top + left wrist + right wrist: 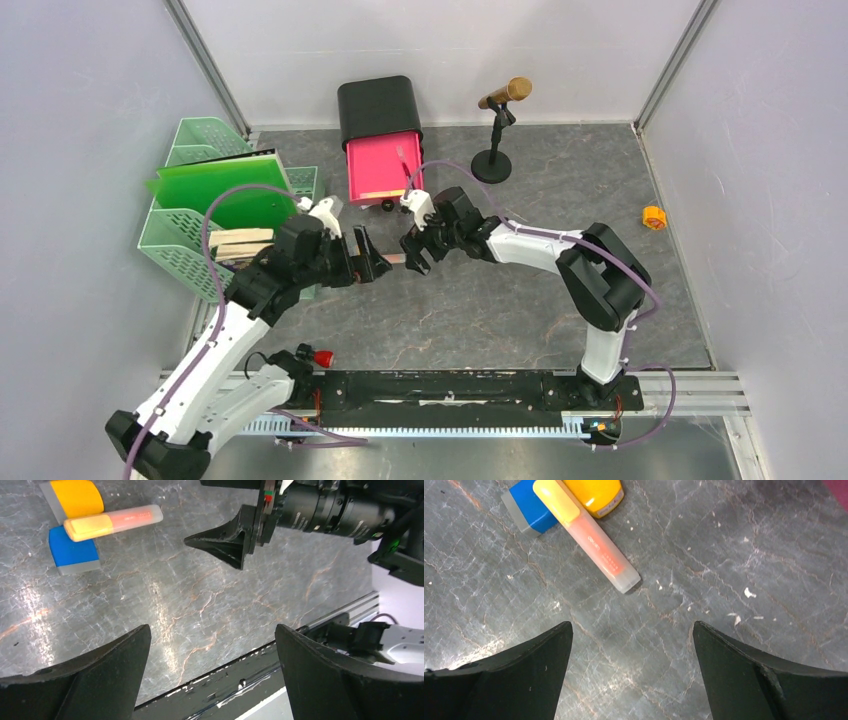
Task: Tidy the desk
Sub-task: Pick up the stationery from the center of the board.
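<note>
The desk [500, 310] is a dark-grey marbled surface. An orange highlighter with a yellow cap [586, 537] lies on it, touching a blue eraser [529, 507] and a yellow object [594, 492]. The left wrist view shows the same highlighter [115, 522], eraser [74, 550] and yellow object [75, 497]. My left gripper [372, 263] is open over bare desk [200, 590], with nothing between its fingers. My right gripper [413, 256] faces it from the right, open and empty, just short of the highlighter. In the top view the arms hide most of the three items.
A black drawer box with its pink drawer [383, 165] pulled out stands at the back. A mint-green tray [180, 245] on the left holds a green board [225, 190] and wooden blocks [240, 243]. A microphone on a stand [497, 130] and a small orange object [654, 217] sit to the right.
</note>
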Motion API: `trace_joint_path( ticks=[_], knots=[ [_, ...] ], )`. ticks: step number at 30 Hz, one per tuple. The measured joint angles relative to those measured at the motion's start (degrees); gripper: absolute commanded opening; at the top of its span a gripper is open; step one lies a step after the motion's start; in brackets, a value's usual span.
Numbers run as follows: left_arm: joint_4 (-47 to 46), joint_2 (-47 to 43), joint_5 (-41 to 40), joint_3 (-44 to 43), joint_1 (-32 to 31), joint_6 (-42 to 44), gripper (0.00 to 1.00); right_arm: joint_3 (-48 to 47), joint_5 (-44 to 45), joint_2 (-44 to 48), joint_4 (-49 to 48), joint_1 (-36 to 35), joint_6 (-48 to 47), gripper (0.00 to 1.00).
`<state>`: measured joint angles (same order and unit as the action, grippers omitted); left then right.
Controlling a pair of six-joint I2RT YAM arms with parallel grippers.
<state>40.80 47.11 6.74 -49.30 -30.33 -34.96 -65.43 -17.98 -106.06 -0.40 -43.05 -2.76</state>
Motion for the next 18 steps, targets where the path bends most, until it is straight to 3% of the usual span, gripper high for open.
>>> trace_joint_path(
  ticks=[7,18],
  knots=[
    [-2.5,0.3,12.0,-1.4,11.4,0.3,1.00,-4.2,-0.1,-2.6,0.1,-1.7,-2.5,0.95],
    [-6.7,-2.0,14.5,-10.1,13.4,-0.3,1.00,-11.3,0.3,-7.8,1.5,-5.8,-7.8,0.94]
  ],
)
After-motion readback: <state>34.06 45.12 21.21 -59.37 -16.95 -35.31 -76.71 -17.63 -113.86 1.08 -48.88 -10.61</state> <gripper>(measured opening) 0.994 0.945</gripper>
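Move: The orange highlighter lies about 9 cm to the right hand's left, roughly level fore and aft, and some 5 cm below. Its neighbours, from that hand: yellow block 3 cm ahead, 12 cm left; blue block 2 cm back, 14 cm left; open pink drawer some 20 cm ahead, 7 cm left. From the left hand the highlighter is about 10 cm ahead, 3 cm left and 18 cm down. Right hand, open, glides left about 6 cm towards the highlighter while the open left hand rises some 11 cm. ##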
